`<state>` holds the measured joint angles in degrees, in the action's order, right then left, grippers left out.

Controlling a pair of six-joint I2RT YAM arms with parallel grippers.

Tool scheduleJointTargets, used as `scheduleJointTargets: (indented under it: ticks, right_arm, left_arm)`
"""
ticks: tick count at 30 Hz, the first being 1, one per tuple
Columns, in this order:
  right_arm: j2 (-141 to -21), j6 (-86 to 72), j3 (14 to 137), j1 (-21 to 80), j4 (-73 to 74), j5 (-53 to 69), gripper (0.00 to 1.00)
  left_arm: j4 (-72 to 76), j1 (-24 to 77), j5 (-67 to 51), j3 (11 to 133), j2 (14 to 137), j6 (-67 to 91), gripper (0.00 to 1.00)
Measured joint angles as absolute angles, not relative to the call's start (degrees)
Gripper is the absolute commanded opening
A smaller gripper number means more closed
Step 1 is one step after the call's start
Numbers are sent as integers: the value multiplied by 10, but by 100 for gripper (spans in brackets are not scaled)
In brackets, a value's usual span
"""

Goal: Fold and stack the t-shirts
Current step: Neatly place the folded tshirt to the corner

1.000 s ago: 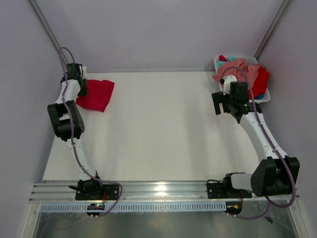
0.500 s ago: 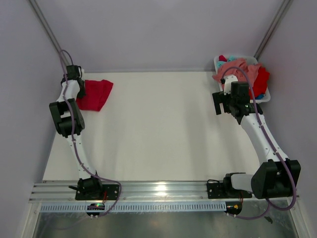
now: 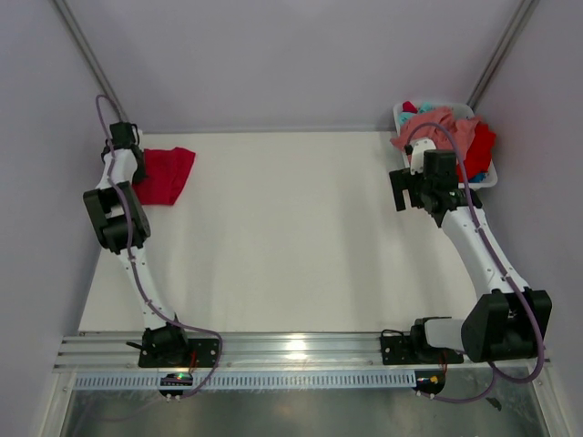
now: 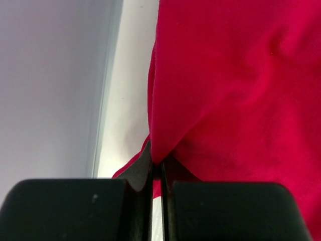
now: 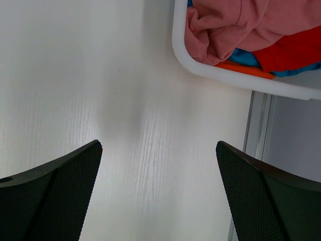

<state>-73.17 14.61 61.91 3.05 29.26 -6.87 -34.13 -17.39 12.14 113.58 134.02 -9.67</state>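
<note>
A folded bright red t-shirt (image 3: 166,175) lies at the table's far left corner and fills most of the left wrist view (image 4: 235,85). My left gripper (image 3: 135,171) is at its left edge, and its jaws (image 4: 156,168) are shut on a fold of that red cloth. More t-shirts are piled in the white basket: a salmon pink one (image 3: 437,127) (image 5: 241,25) on top, a red one (image 3: 480,146) (image 5: 296,50), and a bit of teal (image 3: 421,111). My right gripper (image 3: 412,193) (image 5: 159,165) hovers open over bare table just in front of the basket, holding nothing.
The white plastic basket (image 3: 487,178) (image 5: 200,65) stands at the far right corner against the wall. The left wall (image 4: 50,85) rises close beside the red shirt. The white table (image 3: 291,237) spreads between the arms. A metal rail (image 3: 291,346) runs along the near edge.
My left gripper has pulled the red t-shirt leftward, toward the far left corner and the wall. The right arm has stayed almost where it was.
</note>
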Motion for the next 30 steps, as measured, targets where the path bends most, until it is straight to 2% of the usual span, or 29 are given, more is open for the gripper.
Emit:
scheduleJointTargets:
  ticks: [17, 19, 20, 21, 24, 27, 30]
  right_arm:
    - [-742, 144, 619, 30, 296, -60, 99]
    - [-742, 144, 619, 30, 296, -60, 99]
    - [-742, 144, 619, 30, 296, -59, 99]
    - [-742, 144, 619, 30, 296, -58, 99]
    - [-742, 144, 619, 30, 296, -56, 100]
    - [-742, 143, 619, 30, 296, -53, 99]
    - [-742, 142, 619, 30, 296, -53, 99]
  left_arm:
    - [-342, -186, 165, 1136, 1340, -84, 0]
    - [-342, -186, 165, 1136, 1340, -82, 12]
    - [-342, -186, 164, 1136, 1340, -81, 24]
    - [-342, -186, 162, 1136, 1340, -82, 48]
    - [-342, -187, 154, 1136, 1340, -83, 78]
    - [-342, -190, 145, 1136, 1340, -80, 89]
    - [-342, -193, 134, 1136, 1340, -79, 92]
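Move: The left gripper is already shut on the near-left part of the folded t-shirt, down at table level; the t-shirt's middle is about 10 cm to its right and 1 cm ahead, 1 cm lower. The table's left edge, where it is headed, runs some 6 cm to its left, and the far-left table corner is roughly 15 cm ahead and 6 cm left. From the idle right hand, the t-shirt lies about 92 cm left, 17 cm ahead and 15 cm lower. Keep the left gripper's pinch on the folded t-shirt and drag it over the table about 2 cm left, towards the table's left edge, easing back some 1 cm and staying at the same height. Halt there, then open the fingers nearly fully to let go of the cloth, without lifting away. ##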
